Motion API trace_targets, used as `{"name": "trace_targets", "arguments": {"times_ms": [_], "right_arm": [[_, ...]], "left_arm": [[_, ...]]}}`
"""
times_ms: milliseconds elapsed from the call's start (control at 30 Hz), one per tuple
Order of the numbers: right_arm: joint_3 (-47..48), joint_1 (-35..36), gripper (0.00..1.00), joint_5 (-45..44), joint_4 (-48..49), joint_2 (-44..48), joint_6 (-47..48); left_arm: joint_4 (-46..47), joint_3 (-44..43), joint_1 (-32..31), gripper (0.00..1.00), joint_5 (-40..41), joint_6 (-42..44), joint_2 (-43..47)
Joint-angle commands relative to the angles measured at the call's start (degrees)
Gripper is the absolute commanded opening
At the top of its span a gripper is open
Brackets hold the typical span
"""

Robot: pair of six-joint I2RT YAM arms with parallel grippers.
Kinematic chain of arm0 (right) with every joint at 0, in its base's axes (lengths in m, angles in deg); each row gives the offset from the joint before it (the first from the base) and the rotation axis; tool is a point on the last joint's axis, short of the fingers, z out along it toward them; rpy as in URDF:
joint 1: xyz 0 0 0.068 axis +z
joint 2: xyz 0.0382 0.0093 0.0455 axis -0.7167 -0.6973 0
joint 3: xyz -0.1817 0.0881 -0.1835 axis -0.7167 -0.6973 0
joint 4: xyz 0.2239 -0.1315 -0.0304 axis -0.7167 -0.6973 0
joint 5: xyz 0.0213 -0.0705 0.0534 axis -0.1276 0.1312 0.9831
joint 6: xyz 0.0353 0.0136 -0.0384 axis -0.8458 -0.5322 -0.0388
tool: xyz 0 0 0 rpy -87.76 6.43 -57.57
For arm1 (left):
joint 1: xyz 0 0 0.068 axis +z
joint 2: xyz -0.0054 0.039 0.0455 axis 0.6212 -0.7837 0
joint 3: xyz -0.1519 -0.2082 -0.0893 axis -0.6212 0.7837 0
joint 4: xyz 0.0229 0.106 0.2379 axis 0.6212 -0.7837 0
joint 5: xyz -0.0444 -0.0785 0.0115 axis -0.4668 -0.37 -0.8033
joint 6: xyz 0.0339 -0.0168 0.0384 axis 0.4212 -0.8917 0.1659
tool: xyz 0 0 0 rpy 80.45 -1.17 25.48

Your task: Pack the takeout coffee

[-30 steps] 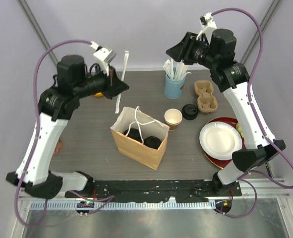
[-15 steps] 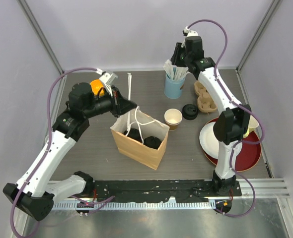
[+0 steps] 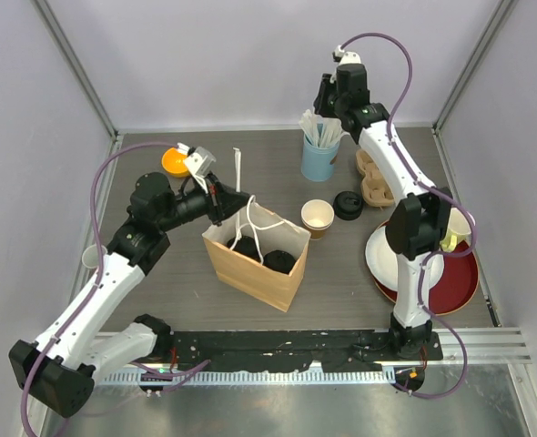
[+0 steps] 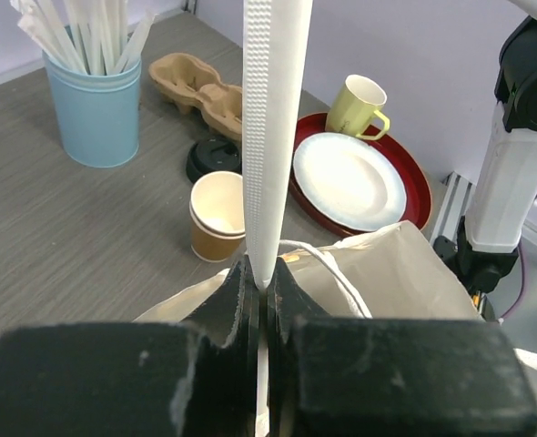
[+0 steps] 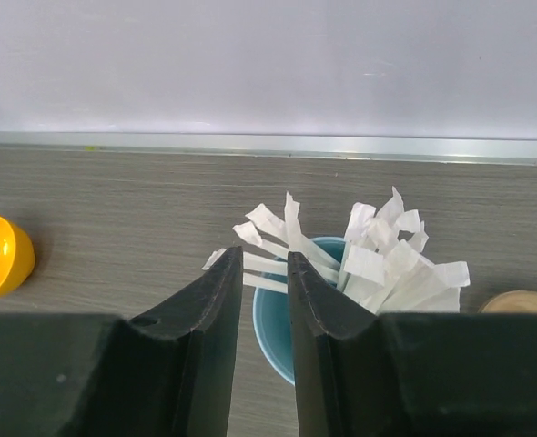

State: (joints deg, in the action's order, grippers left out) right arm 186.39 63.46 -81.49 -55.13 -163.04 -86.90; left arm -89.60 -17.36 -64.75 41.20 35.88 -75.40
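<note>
Two black-lidded takeout coffee cups (image 3: 280,262) stand inside the open brown paper bag (image 3: 250,278). A lidless kraft cup (image 3: 317,217) (image 4: 218,217) stands right of the bag, with a loose black lid (image 3: 348,204) (image 4: 212,159) beside it. My left gripper (image 3: 225,202) (image 4: 259,273) is shut on a white wrapped straw (image 3: 238,173) (image 4: 273,137), held upright over the bag's back-left rim. My right gripper (image 3: 327,113) (image 5: 262,264) hangs over the light-blue straw cup (image 3: 319,159) (image 5: 273,332). Its jaws stand a little apart, with straw ends (image 5: 268,264) lying between them.
A cardboard cup carrier (image 3: 376,177) (image 4: 196,82) lies behind the loose lid. A white plate (image 3: 400,259) (image 4: 350,182) sits on a red tray (image 3: 460,287) with a pale yellow mug (image 3: 455,228) (image 4: 359,105). An orange bowl (image 3: 175,161) (image 5: 0,255) is at the back left.
The left arm dropped and carried the straw to the bag's rim. The right arm swung back over the blue straw cup and its jaws narrowed.
</note>
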Motion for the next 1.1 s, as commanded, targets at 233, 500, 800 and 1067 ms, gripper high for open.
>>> {"name": "trace_targets", "arguments": {"times_ms": [233, 500, 800, 1067], "right_arm": [[4.72, 0.17, 0.33, -2.69, 2.37, -4.31, 1.61], [7.09, 0.17, 0.33, -3.04, 2.37, -8.00, 2.57], [11.39, 0.17, 0.20, -2.86, 2.19, -12.13, 2.40], [8.42, 0.08, 0.08, -2.51, 3.77, -7.31, 4.59]], "left_arm": [[-1.49, -2.88, 0.16, 0.70, -2.62, 5.35, 3.14], [-5.19, -5.88, 0.24, 0.72, 2.47, 6.40, 4.11], [-9.32, -7.64, 0.16, 0.72, 4.85, 8.51, 5.25], [-10.99, -8.34, 0.16, 0.73, 5.81, 9.30, 5.78]]}}
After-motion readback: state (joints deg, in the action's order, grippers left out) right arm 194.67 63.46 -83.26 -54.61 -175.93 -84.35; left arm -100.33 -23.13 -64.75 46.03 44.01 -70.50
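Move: The left hand grips a wrapped straw over the paper bag, whose middle lies about 6 cm to its right, level fore and aft, and 22 cm below; the nearer lidded coffee in the bag is some 2 cm right and 1 cm ahead, 26 cm down. For the right hand, the straws' upper ends lie about 4 cm ahead, 1 cm left and 7 cm below; their blue bucket is centred 3 cm ahead, 4 cm right and 21 cm down, the cup carrier 16 cm right and level with the hand. The left fingers spread wide and let go of the straw over the bag, then the hand backs off clear of it, about 3 cm up and 2.5 cm left, its fingers tipping up slightly. Meanwhile the right hand, part-open, sinks some 7 cm and reaches about 4 cm forward into the straws leaning at the bucket's left side, then shuts at the end, pinching a straw near its upper end. ##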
